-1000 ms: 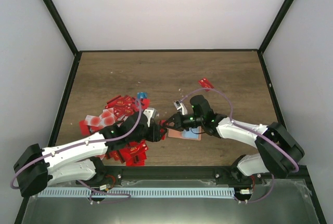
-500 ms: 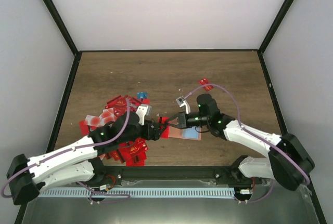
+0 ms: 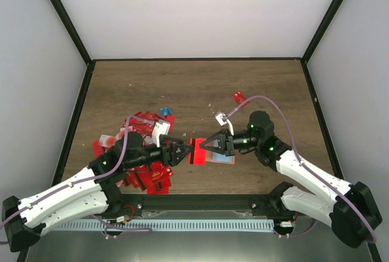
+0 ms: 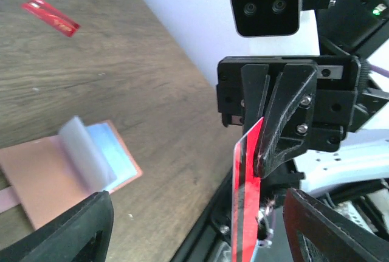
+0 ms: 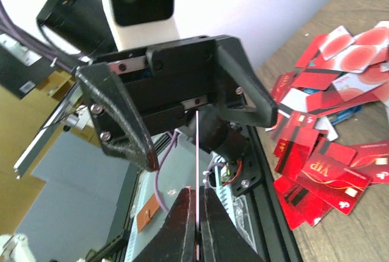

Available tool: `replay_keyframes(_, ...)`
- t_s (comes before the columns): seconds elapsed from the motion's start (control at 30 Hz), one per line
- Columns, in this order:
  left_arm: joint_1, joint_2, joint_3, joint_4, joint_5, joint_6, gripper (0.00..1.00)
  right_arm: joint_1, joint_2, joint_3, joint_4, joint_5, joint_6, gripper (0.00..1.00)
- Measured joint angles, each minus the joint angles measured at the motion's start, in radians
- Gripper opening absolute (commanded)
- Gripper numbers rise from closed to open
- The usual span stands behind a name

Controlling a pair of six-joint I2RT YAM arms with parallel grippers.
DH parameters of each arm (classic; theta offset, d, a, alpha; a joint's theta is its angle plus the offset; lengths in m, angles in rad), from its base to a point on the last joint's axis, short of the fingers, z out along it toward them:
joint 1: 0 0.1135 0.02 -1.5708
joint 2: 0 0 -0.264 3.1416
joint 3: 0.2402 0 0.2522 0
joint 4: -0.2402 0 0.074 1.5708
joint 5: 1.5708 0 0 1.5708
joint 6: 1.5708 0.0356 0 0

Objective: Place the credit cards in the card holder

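My right gripper (image 3: pixel 213 143) is shut on one red credit card (image 3: pixel 197 151) and holds it flat, above the table. In the right wrist view the card (image 5: pixel 197 146) shows edge-on between the shut fingers (image 5: pixel 185 219). My left gripper (image 3: pixel 178 151) faces it with its jaws wide open on either side of the card (image 4: pixel 246 207), not touching it. The salmon-tan card holder (image 3: pixel 223 158) lies open on the table under the right gripper, its light blue inside and a clear flap showing (image 4: pixel 91 158). The pile of red credit cards (image 3: pixel 143 137) lies under the left arm.
One red card (image 3: pixel 240 97) lies alone further back on the wood; it also shows in the left wrist view (image 4: pixel 51 16). A blue card (image 3: pixel 164 111) sits at the pile's far edge. The black front rail (image 3: pixel 200 201) runs along the near edge.
Both grippers have risen higher above the table. The red card now shows plainly between them, in the right gripper's hold.
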Motion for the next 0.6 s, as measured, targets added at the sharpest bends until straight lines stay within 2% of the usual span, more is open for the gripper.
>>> replay_keyframes(0.2, 0.004, 0.000, -0.013, 0.084, 0.110, 0.006, 0.65, 0.000, -0.042, -0.025, 0.072, -0.081, 0.009, 0.01)
replay_keyframes(0.6, 0.005, 0.037, -0.056, 0.217, 0.264, -0.011, 0.39, 0.000, -0.049, -0.025, 0.093, -0.114, 0.010, 0.01)
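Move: The red card is held in the air by the right gripper. Its middle is about 3 cm to the right of the left hand and 2 cm back, nearly level. From the right hand it lies about 2 cm left, 2 cm back and 1 cm down. Far below the left hand, some 22 cm down, are the open card holder, roughly 10 cm right and 6 cm ahead, and the loose card pile, about 18 cm left and 5 cm ahead. Bring the left gripper about 3.5 cm back and some 2 cm right, rising slightly at first, onto the free left side of the red card. Swing it about 15 degrees clockwise and narrow its wide-open fingers to around half open, one on each side of the card. Meanwhile draw the right hand some 2.5 cm back and slightly up, still pinching the card. ##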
